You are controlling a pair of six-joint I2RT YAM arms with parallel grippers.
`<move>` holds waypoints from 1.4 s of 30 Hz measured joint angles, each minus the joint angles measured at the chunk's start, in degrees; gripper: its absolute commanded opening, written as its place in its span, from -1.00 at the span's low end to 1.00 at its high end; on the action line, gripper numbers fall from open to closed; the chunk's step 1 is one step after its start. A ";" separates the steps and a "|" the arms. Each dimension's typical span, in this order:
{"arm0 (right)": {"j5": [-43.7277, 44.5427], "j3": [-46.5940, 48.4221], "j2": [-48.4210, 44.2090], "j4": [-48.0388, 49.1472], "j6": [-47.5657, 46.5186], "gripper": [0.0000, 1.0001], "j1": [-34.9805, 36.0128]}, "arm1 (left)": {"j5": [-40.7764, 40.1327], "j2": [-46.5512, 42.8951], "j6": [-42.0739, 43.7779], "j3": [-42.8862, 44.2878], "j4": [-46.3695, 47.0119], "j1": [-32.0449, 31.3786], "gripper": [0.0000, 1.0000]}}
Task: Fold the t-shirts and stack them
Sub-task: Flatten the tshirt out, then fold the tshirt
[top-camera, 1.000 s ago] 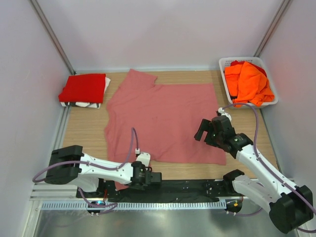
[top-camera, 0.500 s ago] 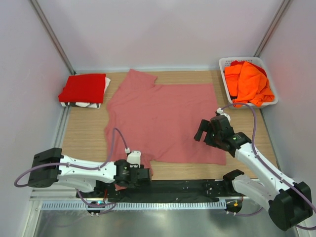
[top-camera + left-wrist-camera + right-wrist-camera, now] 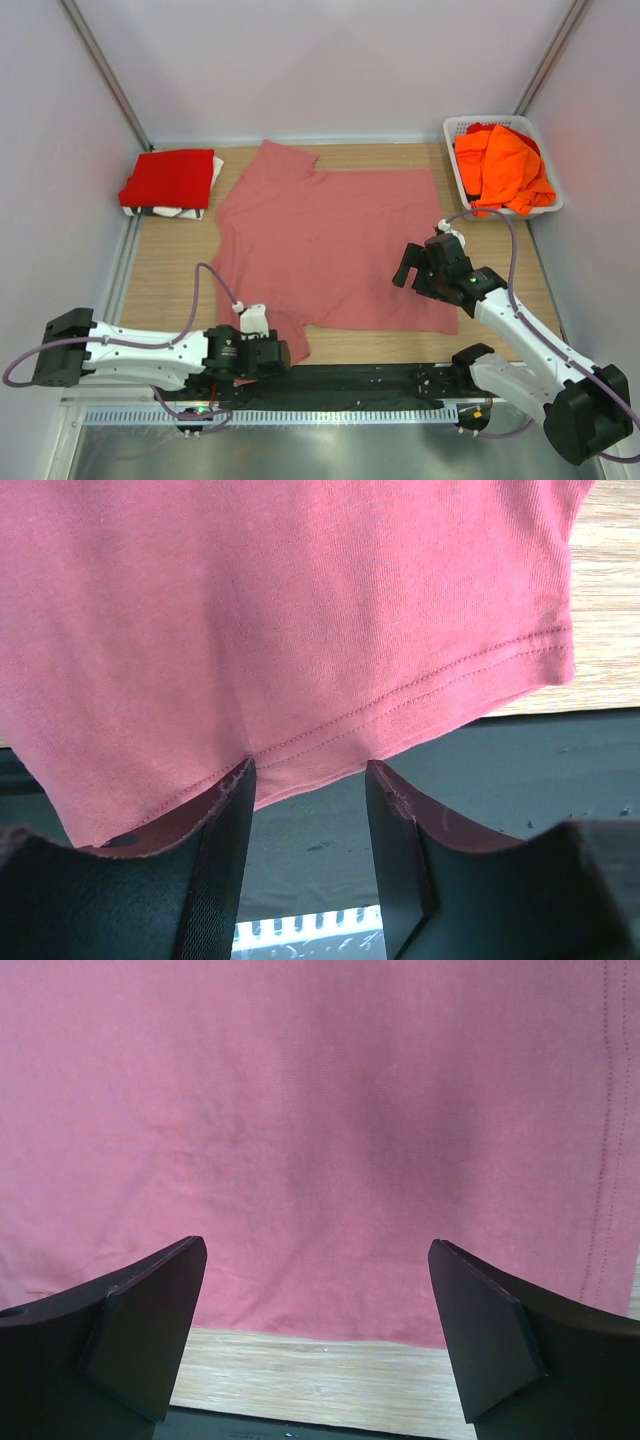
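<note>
The dusty rose-pink t-shirt point(image 3: 325, 235) lies spread flat in the middle of the table. My left gripper point(image 3: 283, 352) is low at the near edge, open, with the hem of the shirt's near-left corner point(image 3: 400, 695) right at its fingertips point(image 3: 228, 810); nothing is pinched. My right gripper point(image 3: 405, 268) hovers open over the shirt's near-right part, the pink cloth point(image 3: 320, 1110) filling the view between its wide jaws. A folded bright red t-shirt point(image 3: 170, 177) sits at the back left. Orange t-shirts point(image 3: 503, 165) are heaped in the basket.
The white lattice basket point(image 3: 455, 128) stands at the back right corner. White cloth point(image 3: 180, 211) shows under the red shirt. The black base rail point(image 3: 380, 378) runs along the near edge, under the left gripper. Walls close in on three sides.
My left arm has swung out to the left and its gripper has turned almost in place at the shirt's near-left corner. The right gripper has barely moved.
</note>
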 measured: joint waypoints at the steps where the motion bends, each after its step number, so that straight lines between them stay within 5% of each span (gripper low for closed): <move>1: 0.00 0.00 0.00 0.00 0.00 0.99 0.04 | -0.04 -0.07 -0.13 -0.04 0.02 0.00 -0.05; 13: 0.00 -0.81 0.00 0.02 0.00 0.99 0.31 | 0.37 20.24 2.86 11.21 -5.20 -0.02 -0.32; 17: 0.00 -0.81 0.00 0.04 0.02 0.99 0.42 | 0.42 20.81 3.63 11.67 -4.79 -0.02 -0.47; 21: 0.00 -0.81 0.02 0.04 0.02 0.99 0.42 | 0.24 19.65 3.98 11.34 -4.24 0.00 -0.97; 29: 10.95 -0.74 -6.73 -5.33 6.64 0.99 -0.46 | -0.02 13.55 3.41 8.68 -2.78 0.35 -1.00; 36: 18.38 1.55 -16.26 -12.94 15.34 0.99 -15.37 | -5.01 6.58 3.61 4.44 -1.92 1.70 -0.99; 42: 7.96 1.60 -7.26 -14.05 14.12 0.96 -31.69 | -8.28 0.11 4.31 2.36 -1.46 2.08 -1.00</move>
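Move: The left hand, half open low over the front edge of the table, has the middle of the pink sleeve's hem right under its fingers, about 1 cm down and 1 cm to its right. The sleeve's inner corner lies some 8 cm to the right and 3 cm ahead. From the right hand, the t-shirt's near right corner is about 13 cm right, 9 cm back and 8 cm below; the laundry basket stands roughly 22 cm right and 24 cm ahead. Barely sinking and rolling some 15 degrees, the left hand slides about 1 cm right, shuts its half-open fingers and pinches the sleeve hem, then draws it about 3 cm forward while rising. The right hand, wide open, waits, then swings about 14 cm right in an arc, up and back down, turning nearly 50 degrees clockwise towards the t-shirt's near right corner. ##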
